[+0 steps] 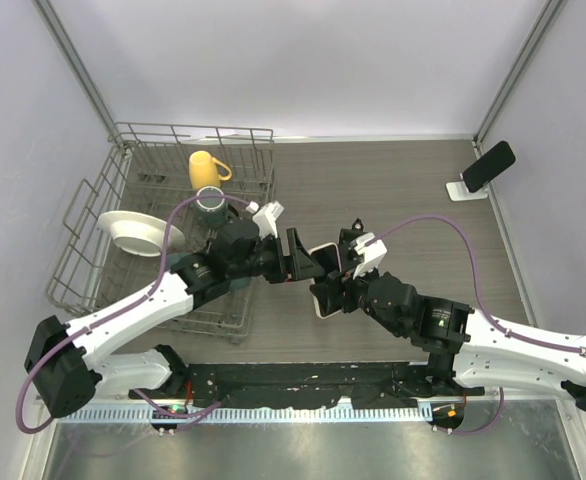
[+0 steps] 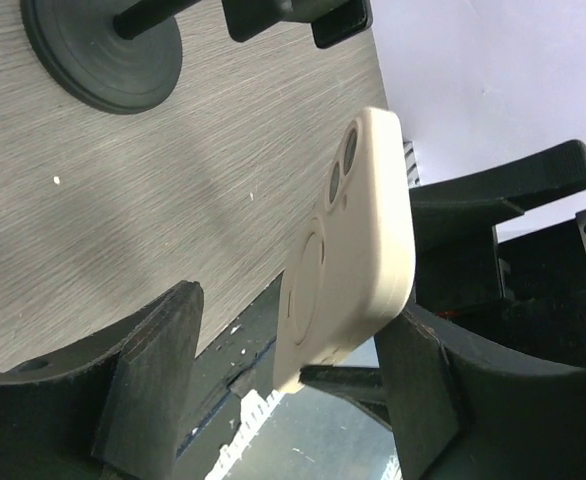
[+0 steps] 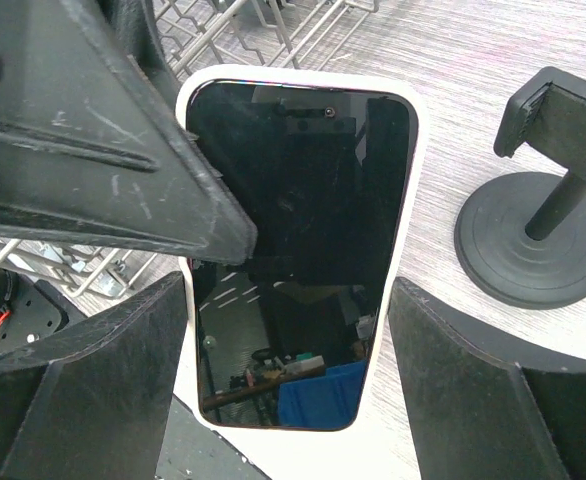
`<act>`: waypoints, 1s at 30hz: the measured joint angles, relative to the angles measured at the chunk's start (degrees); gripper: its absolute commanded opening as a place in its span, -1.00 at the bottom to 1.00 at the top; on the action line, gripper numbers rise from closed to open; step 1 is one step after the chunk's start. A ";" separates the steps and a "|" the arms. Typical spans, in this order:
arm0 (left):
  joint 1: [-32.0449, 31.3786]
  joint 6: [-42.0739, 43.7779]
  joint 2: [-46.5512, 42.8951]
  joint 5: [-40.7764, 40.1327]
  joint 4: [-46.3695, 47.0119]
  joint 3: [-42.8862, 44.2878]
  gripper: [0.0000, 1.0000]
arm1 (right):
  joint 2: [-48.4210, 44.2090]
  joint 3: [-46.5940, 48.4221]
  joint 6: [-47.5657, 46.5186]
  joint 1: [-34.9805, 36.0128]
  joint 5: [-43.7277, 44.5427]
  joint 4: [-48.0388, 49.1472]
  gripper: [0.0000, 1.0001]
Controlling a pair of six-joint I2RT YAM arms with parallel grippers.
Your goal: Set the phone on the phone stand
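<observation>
The phone point(image 1: 321, 306), in a white case with a dark screen, is held off the table at mid-table. My right gripper point(image 3: 286, 340) is shut on the phone point(image 3: 303, 200) across its width, a finger against each long edge. My left gripper point(image 2: 293, 345) is open around the same phone point(image 2: 358, 250). Its right finger touches the screen side and its left finger point(image 2: 163, 360) stands off the camera side. The left gripper point(image 1: 313, 265) meets the right gripper point(image 1: 331, 290) from the left. A white base sits at the far right, with a dark slab point(image 1: 489, 165) leaning on it.
The black phone stand with a round base point(image 3: 533, 235) sits on the table close beyond the phone, and the left wrist view shows this base point(image 2: 103, 55) too. A wire dish rack point(image 1: 123, 180) at the left holds a yellow mug point(image 1: 206, 167) and a white plate point(image 1: 138, 232).
</observation>
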 measured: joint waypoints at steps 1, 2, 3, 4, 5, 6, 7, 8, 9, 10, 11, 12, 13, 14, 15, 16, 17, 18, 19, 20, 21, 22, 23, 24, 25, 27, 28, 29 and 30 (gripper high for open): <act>-0.11 0.00 0.66 -0.11 0.07 0.46 0.32 | 0.00 0.00 -0.35 0.00 -0.13 0.02 -0.99; -0.31 0.00 1.18 -0.13 0.35 0.81 0.28 | 0.00 0.00 -0.63 0.00 -0.28 0.04 -0.99; -0.39 -0.02 1.62 -0.15 0.37 1.18 0.19 | 0.02 0.00 -0.90 0.00 -0.35 0.02 -0.99; -0.50 0.00 2.05 -0.17 0.61 1.51 0.14 | 0.02 0.00 -1.09 0.00 -0.46 0.02 -0.99; -0.61 -0.02 2.45 -0.22 0.83 1.86 0.10 | 0.02 0.00 -1.22 0.00 -0.48 0.02 -0.99; -0.68 0.02 2.89 -0.22 1.01 2.23 0.02 | 0.04 0.02 -1.42 0.00 -0.52 0.02 -0.99; -0.79 0.11 3.30 -0.22 1.36 2.54 -0.02 | 0.09 0.07 -1.68 0.00 -0.55 0.02 -0.99; -0.87 0.13 3.74 -0.13 1.53 2.84 -0.09 | 0.17 0.11 -1.90 0.00 -0.61 0.02 -0.99; -1.01 0.17 4.15 -0.13 1.75 3.08 -0.27 | 0.42 0.28 -2.12 0.00 -0.70 0.00 -0.99; -1.05 0.26 4.48 -0.11 2.01 3.23 -0.35 | 0.74 0.42 -2.25 0.00 -0.81 0.02 -0.99; -1.09 0.35 4.72 -0.02 2.16 3.30 -0.45 | 1.22 0.61 -2.27 0.00 -0.98 0.04 -0.99; -1.09 0.50 4.85 -0.07 2.21 3.30 -0.72 | 1.68 0.74 -2.38 0.00 -1.22 0.02 -0.86; -1.11 0.52 4.87 -0.04 2.21 3.30 -0.86 | 2.10 0.85 -2.45 0.00 -1.51 -0.02 -0.68; -1.11 1.22 4.87 -0.17 2.05 3.32 -0.94 | 2.60 1.11 -2.47 0.00 -1.77 -0.26 -0.45; -1.11 2.27 4.87 -0.20 1.53 3.41 -1.00 | 3.06 1.55 -2.40 0.00 -1.99 -0.66 0.01; -1.09 2.51 4.87 -0.09 1.42 3.50 -1.00 | 3.45 1.97 -2.36 -0.02 -2.03 -0.96 0.30; -1.09 3.10 4.85 -0.04 1.20 3.76 -1.00 | 3.96 2.62 -2.21 -0.11 -2.23 -1.51 0.46; -1.09 3.72 4.81 -0.04 0.94 3.98 -1.00 | 4.35 3.06 -2.14 -0.13 -2.25 -1.88 0.54; -1.11 4.22 4.72 -0.07 0.79 4.07 -1.00 | 4.87 3.72 -2.08 -0.20 -2.49 -2.62 0.57; -1.09 5.14 4.44 -0.04 0.52 4.09 -1.00 | 5.66 4.59 -2.03 -0.33 -2.93 -3.56 0.57; -1.09 5.84 4.17 -0.09 0.22 4.09 -1.00 | 6.67 5.73 -2.01 -0.39 -3.41 -4.66 0.58; -1.09 6.93 3.80 -0.13 -0.39 4.09 -1.00 | 7.78 6.95 -1.99 -0.48 -4.24 -5.86 0.59; -1.09 8.07 3.26 -0.17 -1.29 4.09 -1.00 | 8.92 8.17 -2.03 -0.72 -5.49 -7.06 0.60; -1.09 9.33 2.62 -0.24 -2.43 4.09 -1.00 | 9.94 9.25 -2.12 -0.96 -6.84 -8.07 0.60; -1.09 10.56 2.01 -0.22 -3.56 4.11 -1.00 | 10.71 10.03 -2.16 -1.16 -8.28 -8.81 0.61; -1.01 12.87 1.18 0.11 -5.81 4.37 -1.00 | 11.43 10.82 -2.12 -1.53 -11.34 -10.05 0.62; -1.01 13.97 0.96 0.76 -6.73 4.57 -1.00 | 11.43 10.91 -2.05 -1.64 -12.41 -10.36 0.62; -0.94 14.73 0.90 1.27 -7.52 4.83 -1.00 | 11.39 11.02 -2.05 -1.81 -13.79 -10.71 0.62; -0.52 16.00 0.87 2.14 -8.57 5.20 -1.00 | 11.21 11.06 -2.14 -2.01 -15.15 -10.95 0.62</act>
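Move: The phone is already off the table, gripped across its width by the right fingers, its middle about 2 cm ahead of that hand point and 1 cm left, level with it. From the left hand, its middle is some 4 cm back, 3 cm right and 2 cm below. The black stand is roughly 5 cm ahead of the left hand, 11 cm right and 12 cm lower; from the right hand, 10 cm ahead, 8 cm right and 10 cm lower. The phone's upper left edge is taken between the left fingers, which reach about 2 cm rightward and slightly forward, closing to pinch it front and back. Then, both hands gripping it, they carry it left and back, away from the black stand, the right hand travelling some 4 cm, sinking slightly and turning counter-clockwise while the left wrist rolls about 15 degrees. ##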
